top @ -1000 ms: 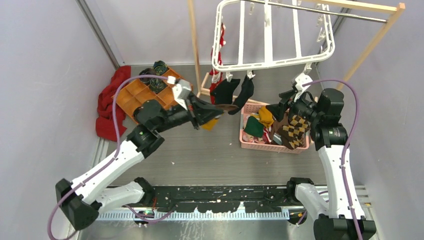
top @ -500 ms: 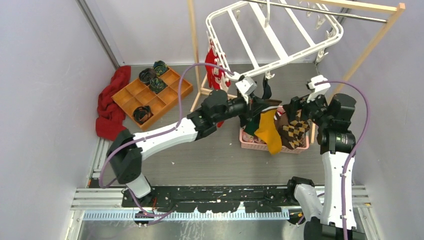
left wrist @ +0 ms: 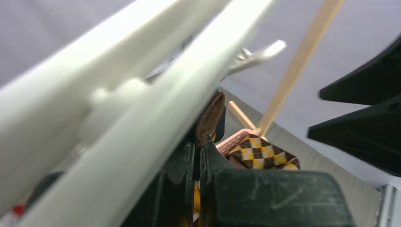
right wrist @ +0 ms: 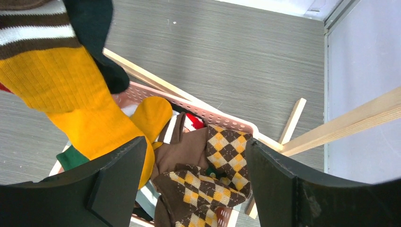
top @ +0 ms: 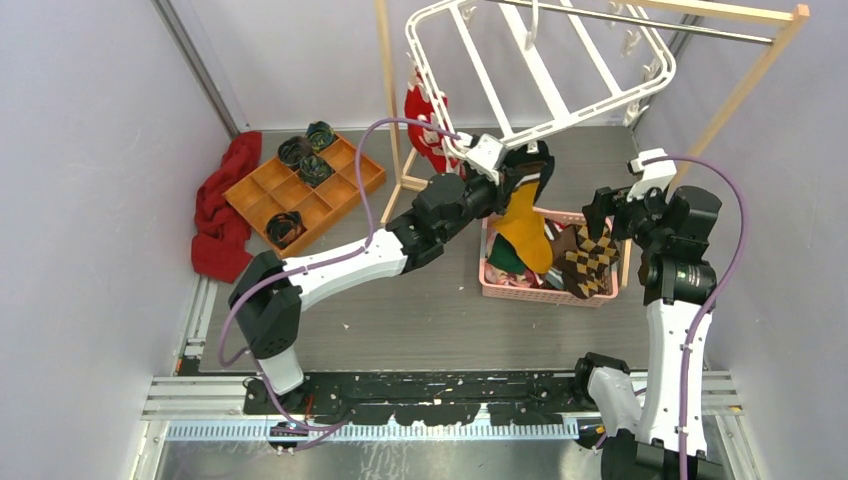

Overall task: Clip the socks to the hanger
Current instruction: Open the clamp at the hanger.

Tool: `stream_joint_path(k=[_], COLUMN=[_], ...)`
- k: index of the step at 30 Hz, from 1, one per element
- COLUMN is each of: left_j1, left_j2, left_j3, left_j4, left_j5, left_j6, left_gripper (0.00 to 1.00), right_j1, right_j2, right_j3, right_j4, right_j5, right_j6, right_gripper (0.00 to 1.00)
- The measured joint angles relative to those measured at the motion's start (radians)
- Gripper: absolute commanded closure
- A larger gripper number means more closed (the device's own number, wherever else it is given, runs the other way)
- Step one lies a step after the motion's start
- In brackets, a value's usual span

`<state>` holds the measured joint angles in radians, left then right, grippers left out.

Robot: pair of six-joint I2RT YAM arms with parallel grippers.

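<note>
The white hanger (top: 545,75) hangs tilted from the rod. My left gripper (top: 522,172) is up against its front bar (left wrist: 142,94), shut on the brown cuff (left wrist: 210,113) of a mustard-yellow sock (top: 525,235) that dangles over the pink basket (top: 540,292). A black sock (right wrist: 101,42) hangs just behind it. A red sock (top: 425,115) is clipped at the hanger's left side. My right gripper (top: 612,208) stands open above the basket (right wrist: 222,118), holding nothing. The brown argyle socks (right wrist: 208,184) lie below its fingers (right wrist: 118,175).
The wooden rack (top: 745,90) with its metal rod carries the hanger, and its foot lies beside the basket. An orange divided tray (top: 320,205) with dark rolled bundles sits at the back left, next to a red cloth (top: 220,205). Walls close in on both sides.
My left arm has swung right and down to the hanger's front bar, carrying the yellow sock. The hanger has tilted. My right gripper has drawn back to the right and opened a little wider.
</note>
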<state>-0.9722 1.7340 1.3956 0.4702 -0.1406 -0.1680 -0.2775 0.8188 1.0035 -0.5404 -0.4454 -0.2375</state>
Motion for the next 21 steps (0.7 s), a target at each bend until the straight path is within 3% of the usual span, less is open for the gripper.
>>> stream_joint_path(k=[6,12,21], left_j1=[0.065,0.144,0.227], left_j2=[-0.091,-0.233,-0.379], left_j3=[-0.103,-0.196,-0.224], left_j4=[0.000,-0.012,-0.087], left_j5=[-0.055,-0.075,0.033], left_j6=[-0.005,-0.015,-0.050], left_gripper=[1.00,1.00,1.00], right_j1=[-0.009,-0.015,-0.017], right_j2=[0.010,0.029,0.045], right_j3=[0.028,0.085,0.167], right_j4=[-0.003,-0.065,-0.436], right_j5=[-0.033,-0.180,-0.558], right_j6=[-0.008,-0.084,-0.444], right_gripper=[0.17,0.16,0.15])
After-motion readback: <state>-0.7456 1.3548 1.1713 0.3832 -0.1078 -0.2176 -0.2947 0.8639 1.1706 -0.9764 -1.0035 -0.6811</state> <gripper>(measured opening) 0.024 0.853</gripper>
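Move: The left hand, holding the mustard sock by its brown cuff, has the hanger's free near-bar clamp roughly 12 cm ahead, 22 cm to its right and 3 cm higher. From this hand the hanger's near left corner is about 11 cm left, 2 cm ahead and 5 cm up; the clipped dark sock is 6 cm right, 3 cm ahead and 3 cm below. From the right hand that clamp is some 11 cm ahead, 4 cm right and 8 cm up, and the sock basket about 6 cm ahead, 8 cm left and 24 cm below. Leftward some 15 cm and then also upward about 5 cm, the left hand takes the mustard sock back past the hanger's near side, fingers still shut on the cuff, wrist turning slightly counter-clockwise. The empty, wide-open right hand first rises a little, then swings left and back around 10 cm above the basket, turning about 35 degrees counter-clockwise. ##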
